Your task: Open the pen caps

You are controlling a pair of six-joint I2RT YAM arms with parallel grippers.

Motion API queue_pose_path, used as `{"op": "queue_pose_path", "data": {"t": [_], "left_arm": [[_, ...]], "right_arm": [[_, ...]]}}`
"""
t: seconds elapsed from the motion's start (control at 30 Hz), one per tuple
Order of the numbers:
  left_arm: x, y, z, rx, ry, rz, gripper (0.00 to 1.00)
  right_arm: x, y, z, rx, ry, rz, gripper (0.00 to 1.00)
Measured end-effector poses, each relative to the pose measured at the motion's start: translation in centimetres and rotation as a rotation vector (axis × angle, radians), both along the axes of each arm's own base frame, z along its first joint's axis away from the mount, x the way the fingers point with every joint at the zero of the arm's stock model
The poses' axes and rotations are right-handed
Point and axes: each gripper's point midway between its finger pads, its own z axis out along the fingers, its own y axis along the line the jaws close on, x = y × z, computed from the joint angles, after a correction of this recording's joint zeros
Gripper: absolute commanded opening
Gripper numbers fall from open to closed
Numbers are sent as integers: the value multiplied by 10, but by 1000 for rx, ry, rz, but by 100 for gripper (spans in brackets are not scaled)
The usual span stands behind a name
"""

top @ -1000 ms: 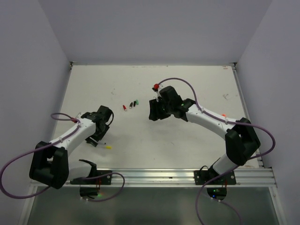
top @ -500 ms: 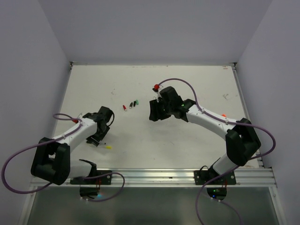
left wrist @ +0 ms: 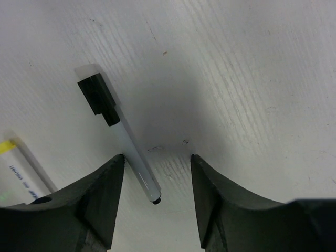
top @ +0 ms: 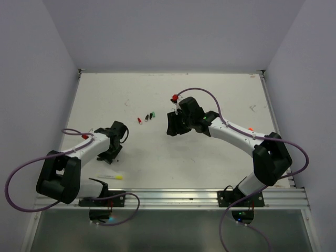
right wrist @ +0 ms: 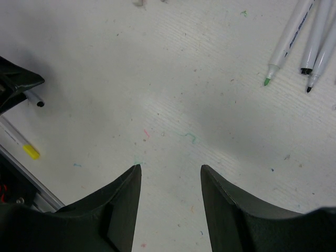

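In the left wrist view a white pen [left wrist: 128, 149] with a black pen cap [left wrist: 98, 94] on its far end lies on the table. Its near end sits between the jaws of my left gripper [left wrist: 157, 156], close to the left finger [left wrist: 105, 184]. That gripper is open and low over the table [top: 109, 153]. My right gripper [right wrist: 170, 167] hangs open over bare table at mid-table [top: 173, 128]. Four small pieces, one red [top: 139, 120], two black [top: 147, 117] and one green [top: 152, 114], lie between the arms. I cannot tell if they are caps.
A pen with a yellow cap [top: 119, 177] [right wrist: 30, 152] lies near the front rail [top: 173, 197], also seen beside the left gripper. Three uncapped pens [right wrist: 294, 31] lie ahead of the right gripper. A small orange piece [top: 250, 128] sits beside the right arm. Purple cables loop off both arms.
The left jaws have narrowed around the pen's barrel. The yellow-capped pen has shifted toward the front rail, and the left elbow moved right. The right arm is still.
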Motion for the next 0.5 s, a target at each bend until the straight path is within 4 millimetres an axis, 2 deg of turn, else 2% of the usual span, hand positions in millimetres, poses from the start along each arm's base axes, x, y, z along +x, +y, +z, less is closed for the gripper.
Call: {"op": "queue_pose_path", "data": {"t": [0.1, 0.13, 0.2, 0.23, 0.3, 0.5], "left_arm": [[4, 0, -2, 2, -7, 3, 37], [6, 0, -2, 1, -14, 5, 27], [10, 0, -2, 3, -19, 4, 19], [11, 0, -3, 6, -18, 0, 10], [13, 0, -3, 9, -18, -3, 0], [18, 1, -2, 15, -20, -20, 0]], "right_arm": [[0, 0, 0, 0, -1, 0, 53], [0, 0, 1, 1, -2, -1, 53], [0, 0, 3, 4, -6, -1, 53], [0, 0, 4, 5, -7, -1, 53], [0, 0, 5, 6, -9, -1, 53], [-1, -1, 5, 6, -8, 0, 53]]}}
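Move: The black-capped pen lies just under the left hand's open fingers: its middle is about 4 cm to the left, 1 cm back and 1 cm below, cap end to the left and tail to the right. The yellow-capped pen lies about 9 cm back and 2 cm left of the left hand; the loose red cap is some 17 cm ahead and 12 cm right. From the idle right hand the black-capped pen is roughly 29 cm left, 10 cm back and 12 cm below. Staying low over the table, the left hand slides forward about 2 cm with its tilt unchanged, its rear finger bringing the black-capped pen's barrel along. Meanwhile the fingers close from a bit over half open to nearly shut and pinch the white barrel close to its tail end, leaving the black cap free and pointing away to the left. ##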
